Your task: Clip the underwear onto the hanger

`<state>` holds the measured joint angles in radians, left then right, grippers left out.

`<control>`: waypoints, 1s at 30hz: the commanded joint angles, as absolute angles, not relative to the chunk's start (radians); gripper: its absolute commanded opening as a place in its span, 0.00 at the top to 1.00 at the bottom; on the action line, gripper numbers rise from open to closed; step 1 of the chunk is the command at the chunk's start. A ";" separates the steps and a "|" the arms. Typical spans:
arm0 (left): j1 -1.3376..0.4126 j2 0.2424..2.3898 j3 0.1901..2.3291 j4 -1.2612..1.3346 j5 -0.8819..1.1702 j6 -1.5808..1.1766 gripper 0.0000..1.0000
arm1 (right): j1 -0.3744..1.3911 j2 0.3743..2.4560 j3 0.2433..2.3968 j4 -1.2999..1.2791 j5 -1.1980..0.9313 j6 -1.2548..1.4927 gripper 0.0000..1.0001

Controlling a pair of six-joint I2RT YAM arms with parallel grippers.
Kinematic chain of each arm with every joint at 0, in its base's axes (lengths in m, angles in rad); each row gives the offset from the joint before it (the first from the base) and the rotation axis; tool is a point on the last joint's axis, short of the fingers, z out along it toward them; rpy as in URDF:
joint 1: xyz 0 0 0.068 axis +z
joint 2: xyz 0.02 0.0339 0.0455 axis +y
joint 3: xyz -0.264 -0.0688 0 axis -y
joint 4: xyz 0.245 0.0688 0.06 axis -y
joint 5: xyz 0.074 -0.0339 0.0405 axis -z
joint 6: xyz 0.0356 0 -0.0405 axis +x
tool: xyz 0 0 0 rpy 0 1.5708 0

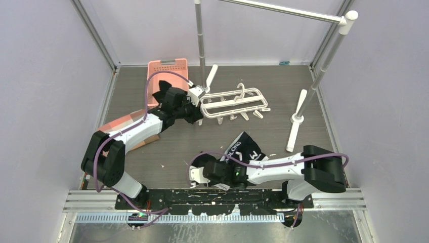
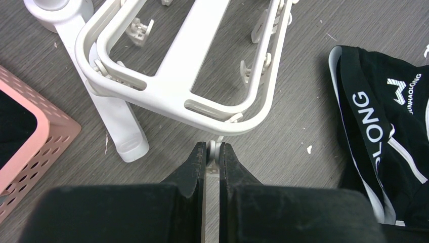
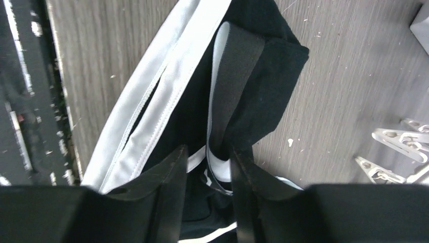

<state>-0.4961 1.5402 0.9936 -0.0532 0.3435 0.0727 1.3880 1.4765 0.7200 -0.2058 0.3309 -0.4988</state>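
Note:
The white hanger (image 1: 235, 101) (image 2: 177, 91) is held up at one end over the table at the back middle. My left gripper (image 1: 198, 92) (image 2: 213, 148) is shut on a small clip (image 2: 215, 147) hanging at the hanger's near end. The black underwear (image 1: 248, 147) (image 3: 253, 66) (image 2: 374, 116), with white lettering and piping, is bunched near the front middle against my right arm. My right gripper (image 1: 201, 169) (image 3: 208, 152) is over it with its jaws apart. A fold of waistband lies loose between the fingers.
A pink perforated basket (image 1: 167, 71) (image 2: 30, 147) stands at the back left, holding something dark. The grey rail stand (image 1: 201, 35) rises behind the hanger, its white feet (image 1: 296, 121) (image 2: 111, 116) on the table. A peach-coloured item (image 1: 126, 124) lies under my left arm.

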 commanded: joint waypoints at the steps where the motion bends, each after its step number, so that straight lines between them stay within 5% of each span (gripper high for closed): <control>1: -0.496 1.486 1.032 -0.005 0.340 0.085 1.00 | 1.386 1.360 0.771 -0.230 0.253 -0.483 0.49; 3: -0.496 1.483 1.031 -0.005 0.341 0.084 1.00 | 1.384 1.318 0.768 -0.221 0.243 -0.505 0.39; 12: -0.496 1.481 1.029 0.000 0.342 0.083 1.00 | 1.323 1.131 0.636 -0.089 0.034 -0.701 0.33; 30: -0.497 1.489 1.034 0.000 0.345 0.081 1.00 | 1.181 1.304 0.642 0.036 -0.205 -0.771 0.41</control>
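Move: The underwear's folded waistband lies right between and under the right fingertips, about 2 cm below and 1 cm ahead. The printed flap is some 9 cm ahead of the right hand and 11 cm to its right, slightly lower. The hanger's nearest free clip is about 21 cm ahead, 4 cm to the right and roughly 6 cm higher. From the left hand the folded waistband is about 21 cm back, 3 cm to the right and 11 cm down. Open the right gripper further and lift it about 7 cm clear of the folded waistband, then sink some 4 cm back towards the cloth, ending a little to the left with the fingers spread astride the band. On the way turn the hand roughly 20 degrees counter-clockwise and tilt the fingers to point more to the left. Keep the left gripper still, shut on the hanger. ##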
